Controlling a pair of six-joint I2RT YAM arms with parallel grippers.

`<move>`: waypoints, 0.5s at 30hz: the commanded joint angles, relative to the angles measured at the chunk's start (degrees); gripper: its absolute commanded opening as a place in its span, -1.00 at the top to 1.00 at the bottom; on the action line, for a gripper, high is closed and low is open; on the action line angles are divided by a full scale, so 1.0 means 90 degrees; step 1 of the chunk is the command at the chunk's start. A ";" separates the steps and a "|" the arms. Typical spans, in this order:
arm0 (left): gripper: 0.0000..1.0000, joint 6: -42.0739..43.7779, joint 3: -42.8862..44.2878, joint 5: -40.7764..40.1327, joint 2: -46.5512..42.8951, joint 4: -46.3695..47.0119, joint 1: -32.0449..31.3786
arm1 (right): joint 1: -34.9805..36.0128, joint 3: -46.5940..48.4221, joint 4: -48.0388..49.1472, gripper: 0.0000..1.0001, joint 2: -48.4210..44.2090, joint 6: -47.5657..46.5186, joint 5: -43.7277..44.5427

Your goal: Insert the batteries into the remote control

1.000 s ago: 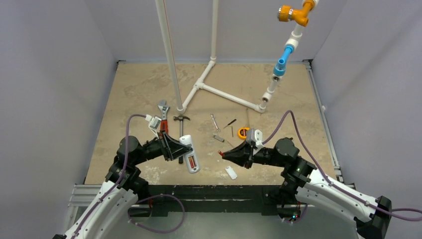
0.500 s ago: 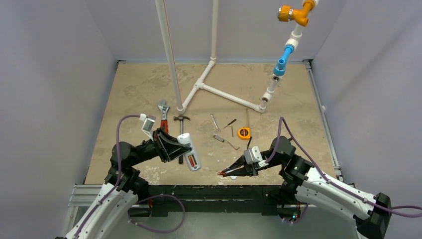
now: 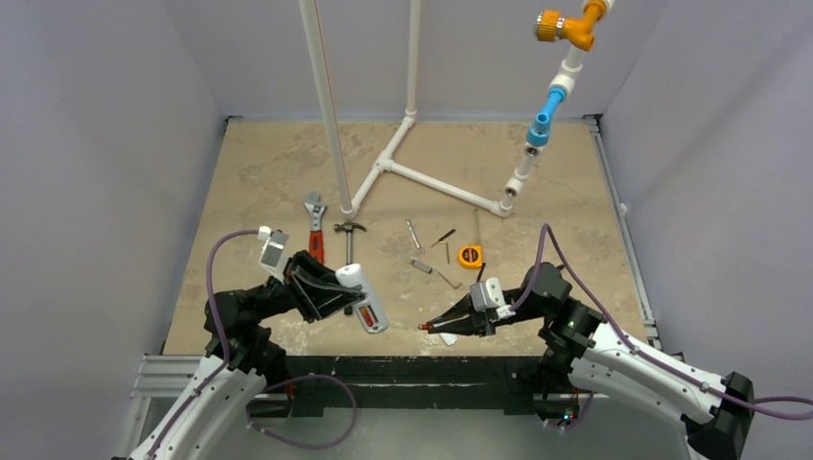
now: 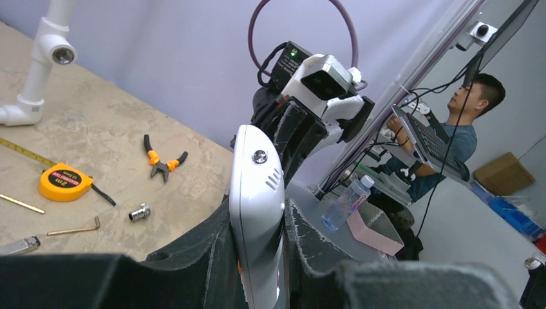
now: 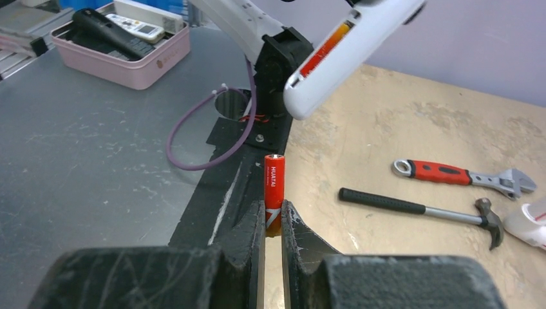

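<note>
My left gripper (image 3: 337, 292) is shut on the white remote control (image 3: 362, 298), held off the table with its free end pointing right and toward the near edge. One orange-red battery (image 3: 369, 311) lies in the remote's open back recess. In the left wrist view the remote control (image 4: 257, 206) stands edge-on between the fingers. My right gripper (image 3: 429, 328) is shut on a second battery (image 5: 273, 183), which sticks out past the fingertips (image 5: 291, 225). It hovers well above the table near its front edge, right of the remote control (image 5: 348, 45), whose loaded battery (image 5: 325, 48) shows there too.
A small white cover (image 3: 448, 336) lies partly under the right gripper. A red-handled wrench (image 3: 313, 228), a hammer (image 3: 349, 241), a tape measure (image 3: 469, 256), a screwdriver (image 3: 442, 238) and small metal bits lie mid-table. White pipes (image 3: 422, 177) stand behind. Pliers (image 4: 161, 164) lie at the right.
My right gripper has moved toward the near table edge with its battery, then barely moved. The left arm has risen and turned, tilting the remote's free end further right.
</note>
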 commanded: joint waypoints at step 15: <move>1.00 -0.0478 0.0260 -0.1968 0.0753 -0.2556 0.0025 | 0.0098 0.0856 0.0790 1.00 0.1455 0.3628 0.3694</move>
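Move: The remote's open battery bay, held up by my left hand, is roughly 10 cm to the left of my right hand, about 1 cm ahead and some 4 cm higher. From my left hand, the battery in my right fingers is about 11 cm to the right, 4 cm back and 6 cm below. On the table, the battery cover lies about 5 cm ahead of my right hand, 4 cm right and 18 cm below. I swing the battery forward about 8 cm with my right hand, easing left towards the remote and slightly down, turning clockwise some 25 degrees while rolling its top forward. After a brief hover, my left hand carries the remote forward and down, roughly 6 cm each way, rolling its top forward too. Both grips stay shut. ##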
